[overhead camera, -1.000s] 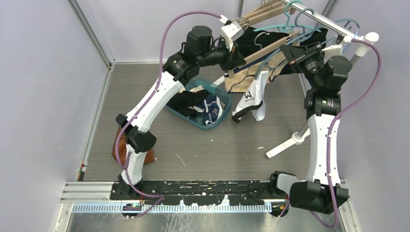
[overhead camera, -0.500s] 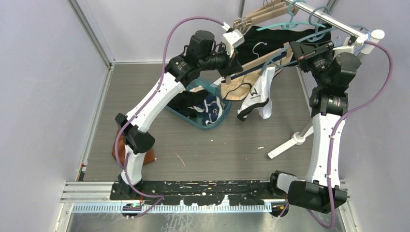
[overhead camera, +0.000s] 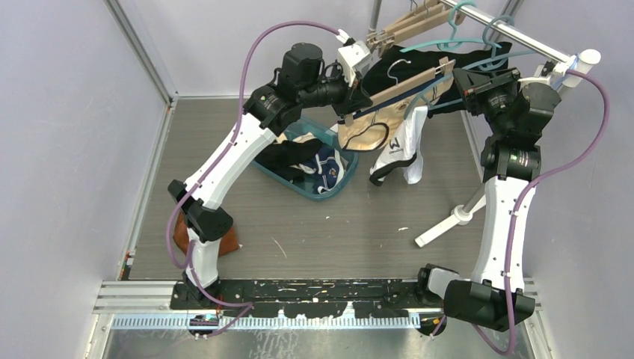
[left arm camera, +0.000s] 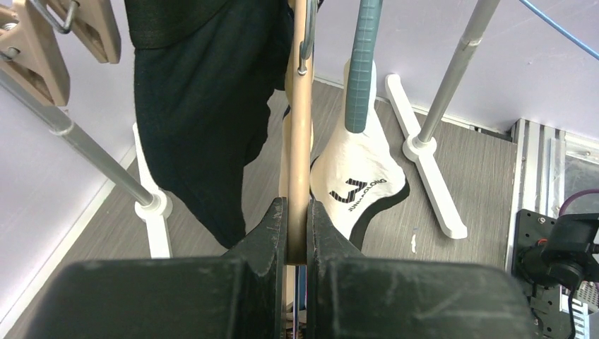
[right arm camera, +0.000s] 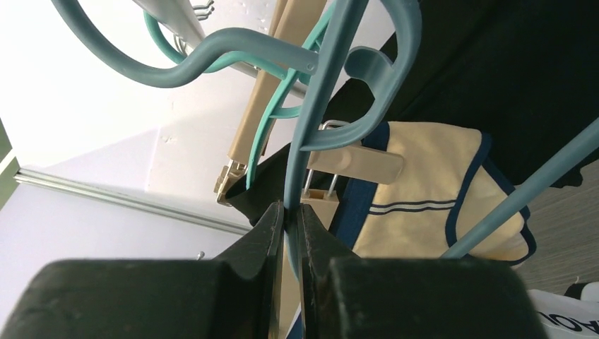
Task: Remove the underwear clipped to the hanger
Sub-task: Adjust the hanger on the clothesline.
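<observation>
A tan wooden clip hanger [overhead camera: 411, 78] slants below the rack rail. Cream underwear with navy trim [overhead camera: 365, 133] hangs from it, held by a wooden clip [right arm camera: 353, 164]. My left gripper [overhead camera: 357, 96] is shut on the low end of the wooden bar [left arm camera: 299, 141], which runs straight out from between the jaws. White underwear with black trim [overhead camera: 400, 149] hangs beside the cream pair from a blue-grey plastic hanger [right arm camera: 319, 106]. My right gripper [right arm camera: 288, 212] is shut on that plastic hanger's thin arm, just right of the garments in the top view.
A teal basket [overhead camera: 338, 191] with dark clothes sits on the floor under the left arm. The metal rack rail [overhead camera: 516, 37] carries more hangers and black garments [left arm camera: 205, 106]. The rack's white foot [overhead camera: 441, 224] lies at the right. A brown object [overhead camera: 183, 233] sits by the left arm's base.
Both arms shifted with their hangers: the wooden hanger's left end moved left, the white underwear swung right and higher, and the rack rail's end moved right.
</observation>
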`<state>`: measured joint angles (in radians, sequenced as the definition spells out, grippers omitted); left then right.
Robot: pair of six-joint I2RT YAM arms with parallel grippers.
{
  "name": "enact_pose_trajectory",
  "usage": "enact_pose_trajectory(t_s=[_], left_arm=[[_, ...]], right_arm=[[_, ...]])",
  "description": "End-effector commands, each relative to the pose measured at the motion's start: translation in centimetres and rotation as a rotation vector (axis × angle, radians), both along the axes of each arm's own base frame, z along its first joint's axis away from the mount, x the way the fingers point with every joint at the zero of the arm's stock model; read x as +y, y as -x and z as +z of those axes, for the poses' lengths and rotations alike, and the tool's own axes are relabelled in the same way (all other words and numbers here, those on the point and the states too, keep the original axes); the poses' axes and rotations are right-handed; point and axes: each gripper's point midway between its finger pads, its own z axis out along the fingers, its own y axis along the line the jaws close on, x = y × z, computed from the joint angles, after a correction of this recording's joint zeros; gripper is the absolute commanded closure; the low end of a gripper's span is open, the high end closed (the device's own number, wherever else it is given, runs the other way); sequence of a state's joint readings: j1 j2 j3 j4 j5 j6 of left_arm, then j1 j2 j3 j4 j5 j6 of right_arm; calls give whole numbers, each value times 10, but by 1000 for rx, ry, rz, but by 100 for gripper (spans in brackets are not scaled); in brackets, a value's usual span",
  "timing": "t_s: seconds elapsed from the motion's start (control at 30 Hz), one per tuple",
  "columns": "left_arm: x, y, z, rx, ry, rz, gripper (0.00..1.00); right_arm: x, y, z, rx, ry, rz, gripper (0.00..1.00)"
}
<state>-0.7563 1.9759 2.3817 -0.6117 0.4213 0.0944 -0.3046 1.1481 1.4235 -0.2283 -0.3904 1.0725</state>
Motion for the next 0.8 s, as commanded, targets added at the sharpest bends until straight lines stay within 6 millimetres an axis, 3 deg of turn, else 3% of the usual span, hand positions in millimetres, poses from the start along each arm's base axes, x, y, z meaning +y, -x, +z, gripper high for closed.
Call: enact_pose_trajectory(t_s=[0.0,0.37,0.77], left_arm=[[14,8,44,-101,70,4,100],[23,8,42,-105,45,31,100],[49,12,28,-100,-21,86,100]], right_arm=[[-7,15,25,-58,-19,-45,94],[-1,29,29,-104,187,-30,64],[7,52,29,-141,451,-7,26]])
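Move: My right hand already grips the grey-blue plastic hanger. The rod it hooks over passes about 13 cm above the hand, some 5 cm ahead and 3 cm right. The white garment on that hanger's low end is roughly 14 cm left, 7 cm back and 20 cm down. My left hand holds the wooden clip hanger with the beige underwear near its left end, its middle about 8 cm right and 2 cm ahead; the basket lies some 13 cm left, 3 cm back and 35 cm below. I open my right fingers wide and let go of the grey-blue hanger, easing the hand back about 3 cm with a slight dip and rise, while the wrist rolls some 15 degrees, left side down. My left hand keeps its pinch on the wooden hanger, lowering it about 2 cm first, then drawing it nearly 3 cm left, away from the plastic hangers. ##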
